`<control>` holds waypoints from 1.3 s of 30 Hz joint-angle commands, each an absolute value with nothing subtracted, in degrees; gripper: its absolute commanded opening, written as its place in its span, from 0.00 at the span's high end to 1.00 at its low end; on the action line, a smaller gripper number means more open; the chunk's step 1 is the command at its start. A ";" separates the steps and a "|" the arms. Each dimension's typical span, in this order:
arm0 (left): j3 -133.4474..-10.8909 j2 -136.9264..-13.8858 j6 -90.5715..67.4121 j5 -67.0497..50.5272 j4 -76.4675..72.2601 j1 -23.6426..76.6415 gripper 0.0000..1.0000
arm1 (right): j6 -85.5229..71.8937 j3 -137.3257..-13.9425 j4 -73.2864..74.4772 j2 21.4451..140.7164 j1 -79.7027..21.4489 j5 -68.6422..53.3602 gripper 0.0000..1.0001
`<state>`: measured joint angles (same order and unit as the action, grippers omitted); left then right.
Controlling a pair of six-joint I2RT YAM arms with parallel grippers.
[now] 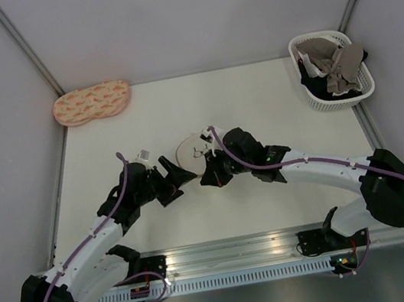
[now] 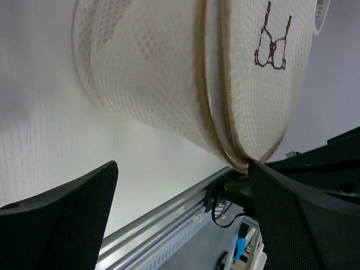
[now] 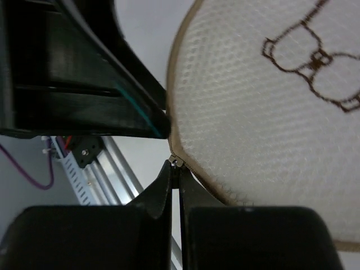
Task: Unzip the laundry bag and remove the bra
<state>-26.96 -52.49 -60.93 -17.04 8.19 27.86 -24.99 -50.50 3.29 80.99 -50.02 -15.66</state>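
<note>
The round cream-white laundry bag [image 1: 189,151] lies at the table's middle, with a small dark brown bra drawing on its face and a tan zipper rim. It is tipped up in the left wrist view [image 2: 157,84]. My left gripper [image 1: 177,173] is open at the bag's left edge, and the rim touches one of its fingertips [image 2: 256,169]. My right gripper [image 1: 208,176] is at the bag's near edge, shut on the small metal zipper pull [image 3: 176,162] at the tan rim of the bag [image 3: 264,112]. The bra is hidden.
A pink-orange patterned pouch [image 1: 91,103] lies at the far left. A white basket [image 1: 331,72] with beige and black clothes stands at the far right. An aluminium rail [image 1: 264,246] runs along the near edge. Grey walls close in the left, back and right.
</note>
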 commanded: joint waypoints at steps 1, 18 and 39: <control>-24.87 -50.80 -69.34 -18.46 3.52 28.21 0.00 | -27.24 -50.89 -7.47 82.00 -50.19 -26.89 0.99; -20.66 -58.97 -79.54 -14.41 -17.05 34.37 0.33 | -24.87 -51.06 -4.92 84.99 -51.06 -25.84 1.00; -26.71 -59.23 -67.77 -7.38 -4.22 31.03 0.98 | -19.42 -51.69 20.90 84.73 -56.24 -15.13 1.00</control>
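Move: The stretch of the laundry bag's zipped rim that the open left hand goes for lies about 5 cm to its right and 2 cm ahead, roughly at its height; the bag's body is centred some 8 cm ahead and 5 cm to the right, a few cm lower. The right fingers, already shut on the rim's zip end, have that same stretch about 2 cm ahead, 1 cm left and just above them, with the bag's body about 8 cm ahead, slightly left and lower. The left hand slides about 4 cm to the right with its fingers wide, rolling some 15 degrees so that its left side drops, then shuts on the zip rim just beyond the right fingertips and, keeping that pinch, eases back left a little. The right hand keeps hold of the zip end throughout, first shifting some 2 cm left and then, with the left hand clamped on, drawing back and down away from it, ending about 4 cm farther back and 4 cm lower. ##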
